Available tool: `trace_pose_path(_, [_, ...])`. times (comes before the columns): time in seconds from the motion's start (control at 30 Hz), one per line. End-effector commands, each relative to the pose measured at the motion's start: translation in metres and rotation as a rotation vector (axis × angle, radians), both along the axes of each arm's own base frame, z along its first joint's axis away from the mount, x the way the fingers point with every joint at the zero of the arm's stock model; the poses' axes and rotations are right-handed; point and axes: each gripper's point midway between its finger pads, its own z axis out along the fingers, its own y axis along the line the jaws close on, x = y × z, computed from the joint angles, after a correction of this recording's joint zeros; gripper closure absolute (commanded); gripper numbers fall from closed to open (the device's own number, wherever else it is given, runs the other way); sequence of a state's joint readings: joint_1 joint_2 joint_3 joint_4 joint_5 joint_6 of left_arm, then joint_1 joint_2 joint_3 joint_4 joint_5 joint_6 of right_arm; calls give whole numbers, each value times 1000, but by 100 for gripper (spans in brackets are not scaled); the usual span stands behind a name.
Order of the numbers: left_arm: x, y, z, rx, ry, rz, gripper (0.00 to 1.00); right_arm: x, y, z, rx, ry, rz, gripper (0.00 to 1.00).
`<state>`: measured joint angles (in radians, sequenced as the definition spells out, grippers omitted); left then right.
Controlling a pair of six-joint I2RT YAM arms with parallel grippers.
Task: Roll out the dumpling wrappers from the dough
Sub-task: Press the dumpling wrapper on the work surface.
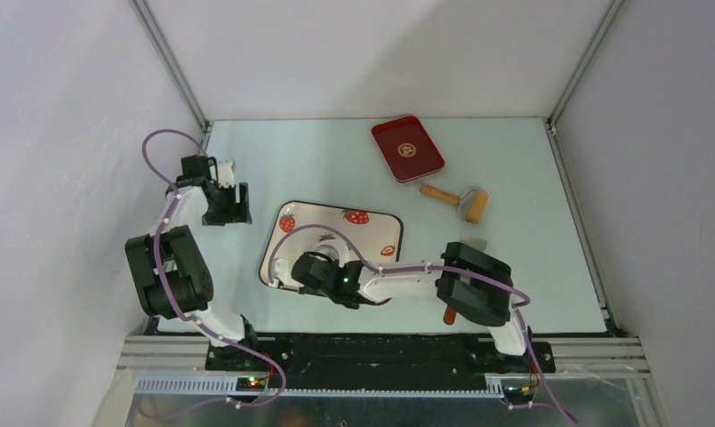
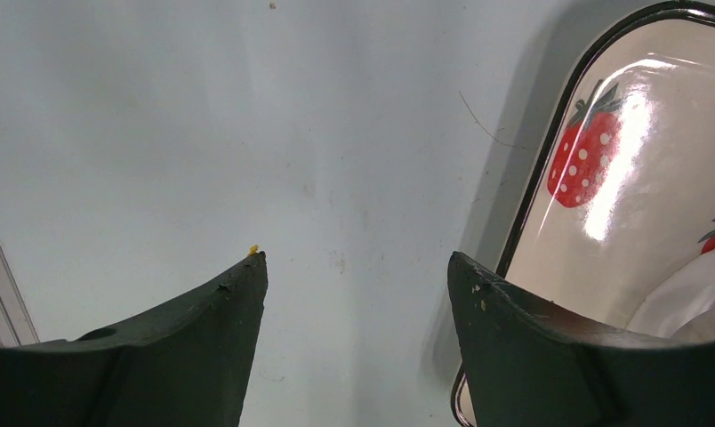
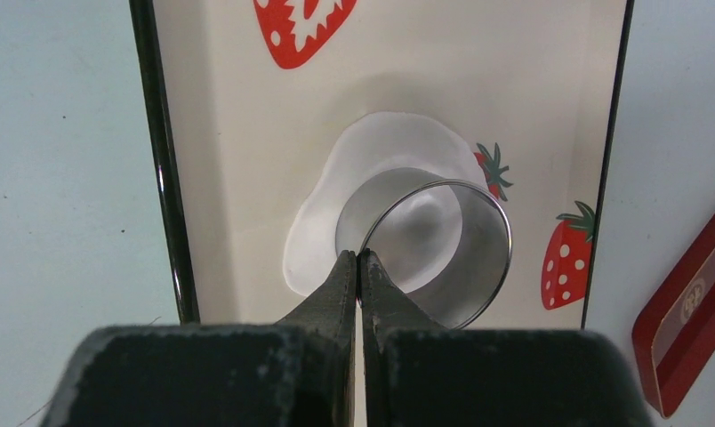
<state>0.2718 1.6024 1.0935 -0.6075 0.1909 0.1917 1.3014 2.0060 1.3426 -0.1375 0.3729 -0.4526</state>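
Observation:
A flattened white sheet of dough (image 3: 336, 191) lies on the strawberry-print tray (image 3: 220, 133). A small silvery round cup (image 3: 465, 276) stands on the sheet, mouth up. My right gripper (image 3: 358, 258) is shut on the near rim of that cup, with the thin wall pinched between the fingertips. From above, the right gripper (image 1: 314, 267) hangs over the tray's (image 1: 372, 233) near left part and hides part of the dough. My left gripper (image 2: 356, 258) is open over bare table just left of the tray (image 2: 638, 196), holding nothing. Separate dumpling wrappers are out of view.
A red tray (image 1: 407, 149) sits at the back right, and a wooden rolling pin (image 1: 452, 199) lies just in front of it. A reddish handle (image 1: 449, 314) pokes out from under the right arm. The left gripper (image 1: 232, 205) is level with the strawberry tray's far left corner.

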Motion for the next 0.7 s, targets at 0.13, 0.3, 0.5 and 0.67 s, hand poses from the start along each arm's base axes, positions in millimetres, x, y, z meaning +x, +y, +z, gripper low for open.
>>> trace_pose_path(0.13, [6, 1, 15, -5, -65, 2, 21, 1, 4, -11, 6, 23, 5, 100])
trace_pose_path(0.3, [6, 2, 15, -6, -64, 5, 21, 0, 4, -14, 2, 40, 12, 100])
trace_pose_path(0.5, [6, 3, 16, -5, -67, 7, 21, 2, 1, -14, -1, 53, 14, 79])
trace_pose_path(0.67, [6, 3, 15, -5, -66, 11, 21, 8, 1, -1, 15, 25, 11, 67])
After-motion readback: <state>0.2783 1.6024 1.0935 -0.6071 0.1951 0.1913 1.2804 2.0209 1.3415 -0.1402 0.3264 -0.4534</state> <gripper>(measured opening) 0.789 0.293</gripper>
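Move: The right fingers are already shut on the near wall of the cup at its rim; the cup's middle is about 3 cm ahead of the hand, 1 cm right and some 3 cm below. The flattened dough lies right under the cup, about 6 cm below the hand, and the strawberry tray's middle sits 4 cm ahead, 1 cm right, 7 cm down. From the left hand the cup is about 29 cm right and 11 cm back. The right hand stays at the cup's near wall and sinks about half a centimetre with the fingers still shut, keeping the cup pressed down on the dough. Then the fingers part to roughly a third of their range, one on each side of the wall, ending the pinch while the hand eases down another half centimetre with hardly any tilt. ##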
